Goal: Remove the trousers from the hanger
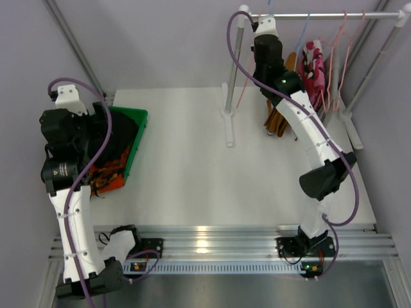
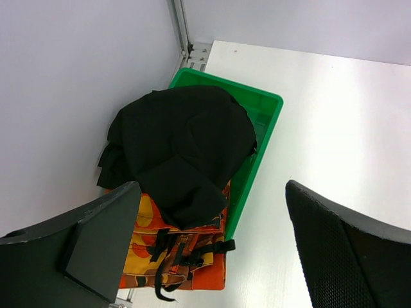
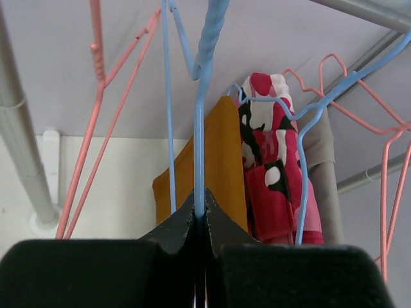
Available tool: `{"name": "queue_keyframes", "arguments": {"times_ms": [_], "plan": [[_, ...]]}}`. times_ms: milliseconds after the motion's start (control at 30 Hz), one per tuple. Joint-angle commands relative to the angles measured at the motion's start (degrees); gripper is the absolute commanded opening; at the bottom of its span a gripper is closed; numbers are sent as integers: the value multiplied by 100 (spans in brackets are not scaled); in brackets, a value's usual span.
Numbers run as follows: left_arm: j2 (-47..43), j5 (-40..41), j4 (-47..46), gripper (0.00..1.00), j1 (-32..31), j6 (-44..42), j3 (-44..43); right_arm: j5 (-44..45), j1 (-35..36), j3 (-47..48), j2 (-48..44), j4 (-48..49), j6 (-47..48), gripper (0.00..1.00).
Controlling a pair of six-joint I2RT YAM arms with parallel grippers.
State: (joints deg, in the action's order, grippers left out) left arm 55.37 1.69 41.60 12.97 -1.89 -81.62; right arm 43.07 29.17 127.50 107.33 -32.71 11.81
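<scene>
My right gripper (image 3: 200, 204) is shut on the wire of a blue hanger (image 3: 200, 122), up at the rail (image 1: 321, 14); it also shows in the top view (image 1: 264, 25). The mustard-brown trousers (image 3: 218, 160) hang just behind that wire and also show in the top view (image 1: 277, 119). The red-pink floral trousers (image 3: 270, 173) hang to their right on another blue hanger. My left gripper (image 2: 212, 192) is open and empty above the green bin (image 2: 266, 122). In the bin, the black trousers (image 2: 186, 147) lie on the orange patterned trousers (image 2: 192, 256).
Several empty pink hangers (image 3: 96, 96) hang on the rail on both sides of my right gripper. The rack's white posts (image 1: 230, 96) stand on the table at the back right. The bin (image 1: 138, 138) sits at the table's left edge against the wall.
</scene>
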Motion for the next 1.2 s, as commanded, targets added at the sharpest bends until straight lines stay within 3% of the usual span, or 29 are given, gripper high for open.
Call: {"name": "queue_keyframes", "arguments": {"times_ms": [0,233,467,900,933,967,1033,1067,1167], "plan": [[-35,-108,-188,99,-32,66,103,342,-305,406,200,924,479,0],[-27,-143,-337,99,-31,40,226,88,-693,407,508,1205,533,0],[52,-143,-337,99,-32,31,130,-1088,-1053,346,596,653,-108,0],[254,-617,-4,99,-32,-347,-178,-1899,-1168,-1209,-597,265,-1005,1],[281,-731,40,99,-32,-364,-196,-1968,-1168,-1280,-677,256,-1049,8],[351,-923,110,99,-32,-391,-231,-2004,-1159,-1394,-748,239,-1067,24],[395,-987,111,99,-32,-321,-249,-2074,-1168,-1500,-1002,247,-1137,43],[447,-1048,102,99,-32,-251,-283,-2205,-1168,-1570,-1082,265,-1137,62],[666,-1486,111,99,-66,-84,-502,-2486,-1168,-1588,-1416,213,-1137,84]]}}
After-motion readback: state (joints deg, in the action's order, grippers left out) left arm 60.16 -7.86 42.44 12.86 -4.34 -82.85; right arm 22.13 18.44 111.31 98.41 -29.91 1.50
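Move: The right gripper still holds the empty blue hanger; the free spot on the rack's rod lies about 6 cm ahead of it, 4 cm to the right and 5 cm higher. The empty pink hanger hangs some 5 cm to the hand's left and 4 cm ahead; the brown trousers hang about 7 cm to its right, 4 cm ahead and 18 cm lower. From the left hand the spot is roughly 27 cm ahead, 55 cm to the right and 8 cm higher. Carry the blue hanger with the right gripper some 6 cm forward and 5 cm right to put its hook over the rod, then lower it until about 7 cm below the start while easing back. Open the fingers wide, let go of the hanger and draw back towards the base, rising slightly. Ease the empty, open left hand a little forward and right, turning it about 10 degrees clockwise. ##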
